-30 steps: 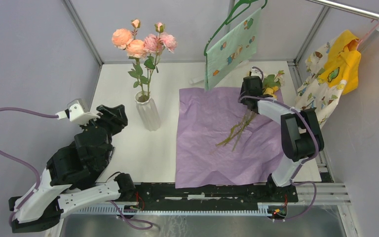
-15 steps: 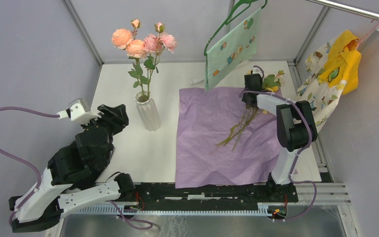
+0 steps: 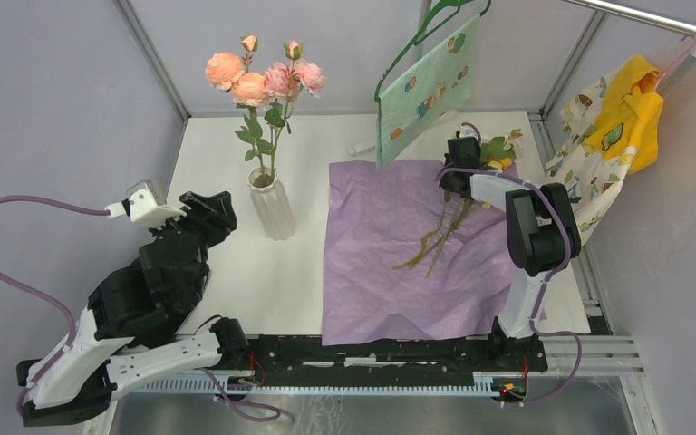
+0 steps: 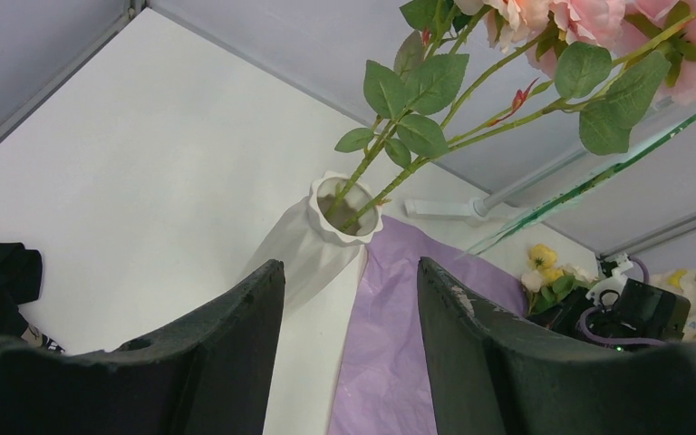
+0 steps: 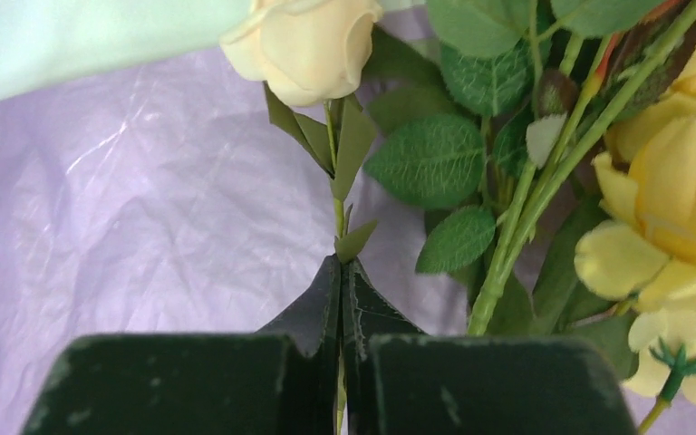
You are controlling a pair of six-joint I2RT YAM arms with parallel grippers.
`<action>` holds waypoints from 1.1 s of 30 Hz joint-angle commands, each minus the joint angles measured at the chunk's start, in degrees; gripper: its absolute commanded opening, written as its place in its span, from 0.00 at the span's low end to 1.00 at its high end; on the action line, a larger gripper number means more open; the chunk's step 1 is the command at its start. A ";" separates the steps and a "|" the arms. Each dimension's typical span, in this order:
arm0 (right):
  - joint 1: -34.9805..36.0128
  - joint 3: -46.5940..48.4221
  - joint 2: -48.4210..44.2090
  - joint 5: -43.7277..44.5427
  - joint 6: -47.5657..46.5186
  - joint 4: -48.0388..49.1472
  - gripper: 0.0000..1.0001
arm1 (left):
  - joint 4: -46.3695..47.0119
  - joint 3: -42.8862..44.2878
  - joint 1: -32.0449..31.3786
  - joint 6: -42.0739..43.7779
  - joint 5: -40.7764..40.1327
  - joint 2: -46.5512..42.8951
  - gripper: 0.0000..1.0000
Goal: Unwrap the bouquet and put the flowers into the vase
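The bouquet is unwrapped: its paper (image 3: 390,263) lies flat, purple side up. Pink and peach flowers (image 3: 263,77) stand in the white ribbed vase (image 3: 272,208), which the left wrist view also shows (image 4: 322,240). One spray lies on the paper with its stems (image 3: 435,236) pointing at me and yellow heads (image 3: 498,156) at the far right. My right gripper (image 3: 458,178) is shut (image 5: 341,267) on the thin stem (image 5: 337,213) of a cream rose (image 5: 304,45), beside yellow roses (image 5: 671,199). My left gripper (image 3: 213,217) hangs open (image 4: 349,281) left of the vase, holding nothing.
A mint-green patterned cloth (image 3: 421,86) hangs on a green hanger over the paper's far edge. Yellow and patterned clothes (image 3: 616,127) hang from a rail at the right. A white tube (image 3: 362,145) lies behind the paper. Grey walls close in the table.
My right gripper has closed on the cream rose's stem and shifted slightly back toward the flower heads. The left arm has not moved.
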 commanded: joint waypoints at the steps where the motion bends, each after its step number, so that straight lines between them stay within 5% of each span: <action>1: 0.19 -3.90 -8.65 -5.83 1.84 5.95 0.00 | 2.22 0.50 0.12 1.35 -0.35 0.88 0.62; 10: 4.40 -10.28 -25.85 -19.49 4.25 16.88 0.00 | 2.22 0.85 0.07 0.97 0.27 1.51 0.61; 18: 15.48 -11.37 -37.82 -25.66 1.80 32.69 0.00 | 2.14 1.89 0.07 1.50 -0.15 0.37 0.61; 33: 29.64 -2.63 -36.56 -28.26 -3.42 67.29 0.00 | 1.99 1.81 0.15 1.32 0.16 -0.67 0.61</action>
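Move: The right gripper is already shut on the cream rose's stem, down at the purple sheet. From it the vase, with roses in it, stands some 40 cm to the left, about 12 cm nearer the base, its middle 9 cm higher. The yellow flowers lie about 10 cm right and 6 cm farther out, the sheet's middle 15 cm back and 6 cm left. From the left gripper the vase is about 15 cm ahead, 4 cm right and 25 cm below. Keep the cream rose's stem pinched in the right gripper and raise it steeply off the purple sheet by about 45 cm, swinging left by some 24 cm and drawing back nearly 20 cm, towards the vase. On the way, turn the wrist through roughly 100 degrees, so that the fingers go from pointing forward and down to forward, left and up. ##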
